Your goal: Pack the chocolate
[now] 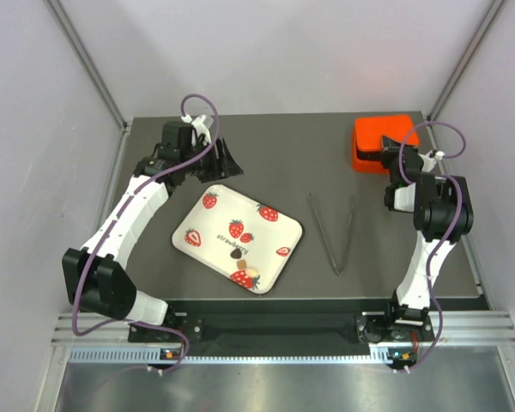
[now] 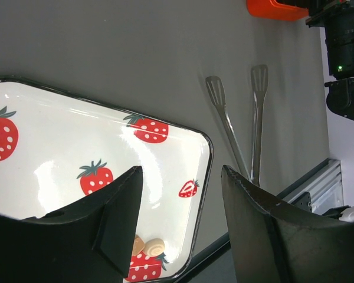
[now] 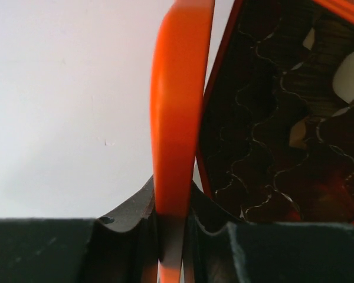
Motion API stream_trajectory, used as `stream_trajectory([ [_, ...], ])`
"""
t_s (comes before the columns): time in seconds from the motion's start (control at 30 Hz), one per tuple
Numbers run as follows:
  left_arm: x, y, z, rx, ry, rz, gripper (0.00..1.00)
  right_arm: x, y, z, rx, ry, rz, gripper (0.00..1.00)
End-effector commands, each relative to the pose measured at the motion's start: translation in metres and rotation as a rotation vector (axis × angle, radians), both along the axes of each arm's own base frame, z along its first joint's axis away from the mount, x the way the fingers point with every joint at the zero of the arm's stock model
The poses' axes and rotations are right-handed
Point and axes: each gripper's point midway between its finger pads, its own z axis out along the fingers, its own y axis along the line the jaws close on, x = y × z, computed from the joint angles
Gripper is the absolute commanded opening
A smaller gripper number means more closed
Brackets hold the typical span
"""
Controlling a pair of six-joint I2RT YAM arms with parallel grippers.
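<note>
A few chocolate pieces lie on the white strawberry tray (image 1: 208,225): a dark one (image 1: 235,253) and light ones (image 1: 251,274). The left wrist view shows a cream round piece (image 2: 155,246) beside a light brown one (image 2: 138,244) near the tray's corner. My left gripper (image 1: 226,165) hangs open above the tray's far edge, empty (image 2: 180,177). At the back right, my right gripper (image 1: 388,153) is shut on the thin orange lid (image 3: 177,106) of the orange box (image 1: 382,142). Dark paper cups and cream pieces (image 3: 351,73) show inside the box.
Metal tongs (image 1: 335,233) lie on the dark table between the tray and the right arm, also seen from the left wrist (image 2: 242,135). Pale walls enclose the table on three sides. The right arm (image 2: 345,53) stands by the box.
</note>
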Motion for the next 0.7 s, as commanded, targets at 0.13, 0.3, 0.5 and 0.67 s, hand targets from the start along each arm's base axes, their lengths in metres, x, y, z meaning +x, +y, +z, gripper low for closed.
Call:
stream_trajectory([
  [0.13, 0.008, -0.004, 0.006, -0.001, -0.049, 0.002, 0.61, 0.007, 0.002, 0.022, -0.002, -0.050, -0.003, 0.29],
  [0.3, 0.006, -0.005, 0.010, -0.006, -0.059, 0.000, 0.61, 0.002, 0.005, 0.021, -0.019, -0.003, 0.019, 0.38],
  [0.5, 0.002, -0.004, 0.015, -0.010, -0.074, 0.000, 0.61, -0.009, 0.007, 0.017, -0.055, 0.095, 0.050, 0.45],
  [0.67, -0.001, -0.003, 0.020, -0.013, -0.085, 0.004, 0.61, -0.024, 0.003, 0.007, -0.073, 0.208, 0.054, 0.45],
])
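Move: The right hand still pinches the orange lid near its front edge, over the chocolate box; the middle of the box is about 5 cm ahead, 1 cm to the left and 7 cm below. The steel tongs lie some 22 cm back and 14 cm to the left, about 9 cm down, and the strawberry tray roughly 24 cm back and 38 cm left at the same depth. From the idle left hand the box is about 20 cm ahead, 39 cm to the right and 17 cm lower. The right hand opens its fingers from a near-shut pinch to a little under half open, letting the lid go over the box while it sinks about 2 cm with the fingers spread above and below the lid's front edge. It then draws back about 1.5 cm and rises a good 1 cm, the fingertips tipping down some 10 degrees, with the lower finger still close under the lid's edge and the upper one clear of it. ##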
